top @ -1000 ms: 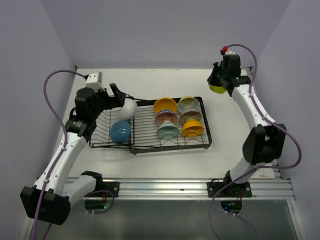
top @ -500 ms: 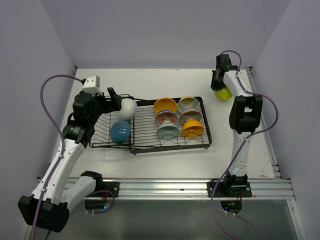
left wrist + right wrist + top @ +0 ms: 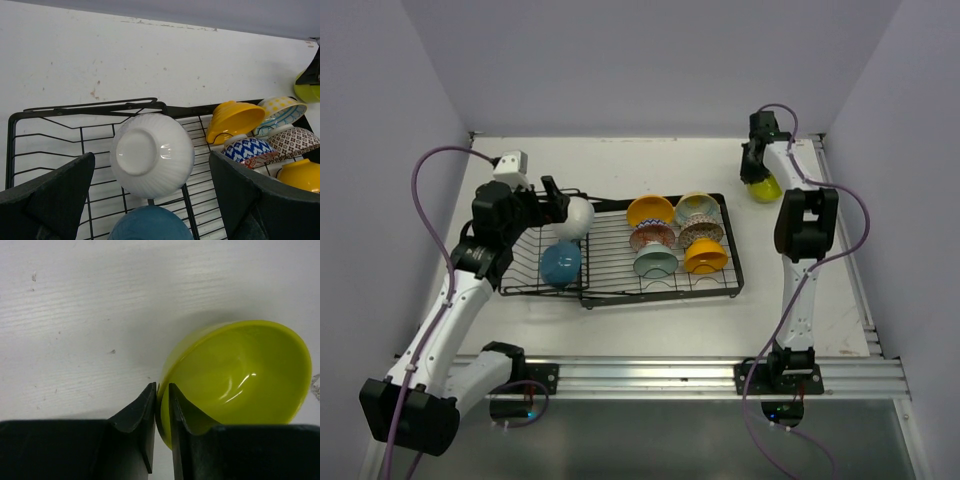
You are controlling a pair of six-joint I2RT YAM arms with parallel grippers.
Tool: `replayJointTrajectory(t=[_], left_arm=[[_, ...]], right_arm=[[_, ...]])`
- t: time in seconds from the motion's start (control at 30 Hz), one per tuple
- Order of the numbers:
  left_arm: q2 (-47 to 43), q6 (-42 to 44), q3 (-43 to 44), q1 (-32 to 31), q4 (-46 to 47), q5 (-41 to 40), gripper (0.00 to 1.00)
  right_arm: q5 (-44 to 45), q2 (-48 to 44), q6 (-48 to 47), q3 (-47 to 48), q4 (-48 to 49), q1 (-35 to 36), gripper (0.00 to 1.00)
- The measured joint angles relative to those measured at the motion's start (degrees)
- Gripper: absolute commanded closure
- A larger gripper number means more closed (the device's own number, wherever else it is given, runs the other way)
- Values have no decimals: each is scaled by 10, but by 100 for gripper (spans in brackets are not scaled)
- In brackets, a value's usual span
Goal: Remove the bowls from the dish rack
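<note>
The black wire dish rack lies mid-table. My left gripper is open over its left section, fingers on either side of an upturned white bowl without touching it. A blue bowl sits just in front of the white one. Several bowls fill the rack's right section: orange-yellow, pale teal and patterned. At the far right, off the rack, my right gripper pinches the rim of a yellow-green bowl that is down at the white tabletop.
Purple walls close in the table at the back and both sides. An aluminium rail runs along the near edge with both arm bases. Bare white tabletop lies behind the rack and to its right.
The right arm has swung the yellow-green bowl back and lowered it onto the table at the far right. The left gripper has stayed open around the white bowl, barely shifting.
</note>
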Motion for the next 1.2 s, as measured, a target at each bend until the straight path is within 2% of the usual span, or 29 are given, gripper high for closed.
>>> replayJointTrajectory(t=[0.1, 0.13, 0.17, 0.23, 0.37, 0.5, 0.73, 0.9, 1.03, 1.2], left_arm=[[3, 0, 0, 0, 0, 4, 0], [4, 0, 0, 0, 0, 5, 0], [4, 0, 0, 0, 0, 6, 0], [4, 0, 0, 0, 0, 7, 0], [4, 0, 0, 0, 0, 10, 0], [4, 0, 0, 0, 0, 11, 0], [4, 5, -1, 0, 2, 13, 0], [12, 11, -4, 0, 5, 30, 0], [25, 14, -7, 0, 9, 48, 0], [61, 18, -6, -17, 17, 42, 0]], right_arm=[[0, 7, -1, 0, 0, 0, 79], [0, 9, -1, 0, 0, 0, 75], [0, 11, 0, 0, 0, 0, 60], [0, 13, -3, 0, 0, 0, 49], [-1, 13, -2, 5, -2, 0, 37], [0, 13, -2, 25, -14, 0, 30], [-1, -44, 2, 16, -31, 0, 28], [-15, -216, 14, -112, 2, 0, 27], [-28, -372, 22, -253, 48, 11, 25], [-71, -472, 26, -406, 100, 40, 25]])
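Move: The green bowl's rim is between my right fingers, its middle about 5 cm right, 1 cm back and 2 cm below. From that hand the dotted bowl is some 18 cm left and 9 cm back, the rack's far right corner 10 cm left and 6 cm back, both about level. My left hand has the white bowl about 10 cm straight ahead and 17 cm below; the blue bowl, equally low, is 3 cm back and 3 cm left. My right hand sinks about 1 cm with the green bowl's rim and keeps spreading its fingers until the rim is free, then climbs some 16 cm and swings back about 14 cm and a little left towards the rack, fingertips tilting up, dipping again at the end. My left hand, still wide open, hovers, then eases some 4 cm down and right towards the white bowl. ##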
